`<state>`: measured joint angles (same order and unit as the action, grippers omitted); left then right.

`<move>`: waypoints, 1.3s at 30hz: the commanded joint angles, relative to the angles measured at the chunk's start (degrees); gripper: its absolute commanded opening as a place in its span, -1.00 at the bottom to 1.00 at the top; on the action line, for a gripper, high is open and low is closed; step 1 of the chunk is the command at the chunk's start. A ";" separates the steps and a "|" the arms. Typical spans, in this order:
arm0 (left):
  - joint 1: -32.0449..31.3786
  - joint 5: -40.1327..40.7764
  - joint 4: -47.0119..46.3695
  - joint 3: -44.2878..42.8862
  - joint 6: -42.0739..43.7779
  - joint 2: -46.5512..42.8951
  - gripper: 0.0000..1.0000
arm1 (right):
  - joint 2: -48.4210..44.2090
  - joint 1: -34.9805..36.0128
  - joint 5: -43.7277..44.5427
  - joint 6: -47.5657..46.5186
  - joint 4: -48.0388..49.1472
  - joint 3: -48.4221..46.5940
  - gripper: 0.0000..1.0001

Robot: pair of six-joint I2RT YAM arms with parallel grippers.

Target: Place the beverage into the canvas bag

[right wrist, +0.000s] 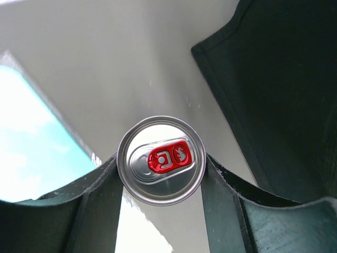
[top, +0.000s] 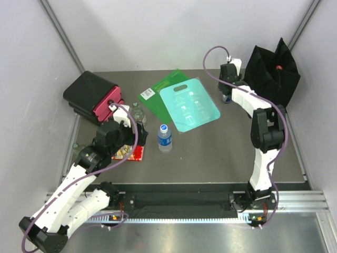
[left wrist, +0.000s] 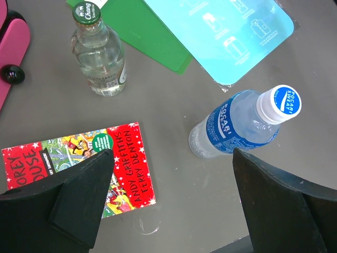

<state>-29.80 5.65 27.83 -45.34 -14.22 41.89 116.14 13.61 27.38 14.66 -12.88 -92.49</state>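
Note:
The beverage, a silver can with a red tab (right wrist: 161, 159), stands upright near the table's far right (top: 226, 98). My right gripper (right wrist: 160, 163) straddles it from above, both fingers touching the can's sides, shut on it. The canvas bag (top: 271, 74), a floppy black tote, stands just right of the can, and its fabric fills the right side of the right wrist view (right wrist: 284, 79). My left gripper (left wrist: 176, 190) hangs open over the table at the left (top: 131, 139), holding nothing.
A Pocari Sweat bottle (left wrist: 242, 124) stands mid-table (top: 165, 138). A clear glass bottle with a green cap (left wrist: 100, 55), a red book (left wrist: 79, 168), a black hard case with a red edge (top: 95, 97), a green sheet (top: 160, 92) and a teal sheet (top: 189, 108) lie around.

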 commanded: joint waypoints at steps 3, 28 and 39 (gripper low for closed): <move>-0.17 0.15 -2.52 0.08 0.68 -0.40 0.96 | -11.80 0.54 -8.46 -6.56 -0.82 -0.15 -1.00; -0.34 0.33 -2.44 0.08 0.68 0.03 0.96 | -20.69 -16.30 -21.75 -6.57 -21.92 -34.77 -1.00; -0.34 -0.11 -2.52 -0.01 0.60 -0.67 0.96 | -19.99 -25.29 -23.24 -5.86 -13.93 -33.72 -1.00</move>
<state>-29.85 5.61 27.83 -45.34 -13.98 41.89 97.56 -11.09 5.87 7.79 -37.43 -123.87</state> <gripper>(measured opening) 0.983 0.535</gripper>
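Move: The blue can is already pinched between the right fingers; the canvas bag's middle lies about 19 cm to that hand's right, some 3 cm farther out and a few centimetres higher. The turquoise mat is about 17 cm to its left and 2 cm back, the green sheet roughly 27 cm left and 4 cm ahead, both some 9 cm below. From the idle left hand the bag is about 34 cm ahead, 56 cm right and slightly lower. Still pinching the blue can, the right hand lifts it off the table, easing back about 5 cm as it climbs, then swings some 20 cm to the right towards the canvas bag's mouth, about 31 cm up in all. The fingers tip up by about 20 degrees; the hand also turns left some 20 degrees and then back again. ##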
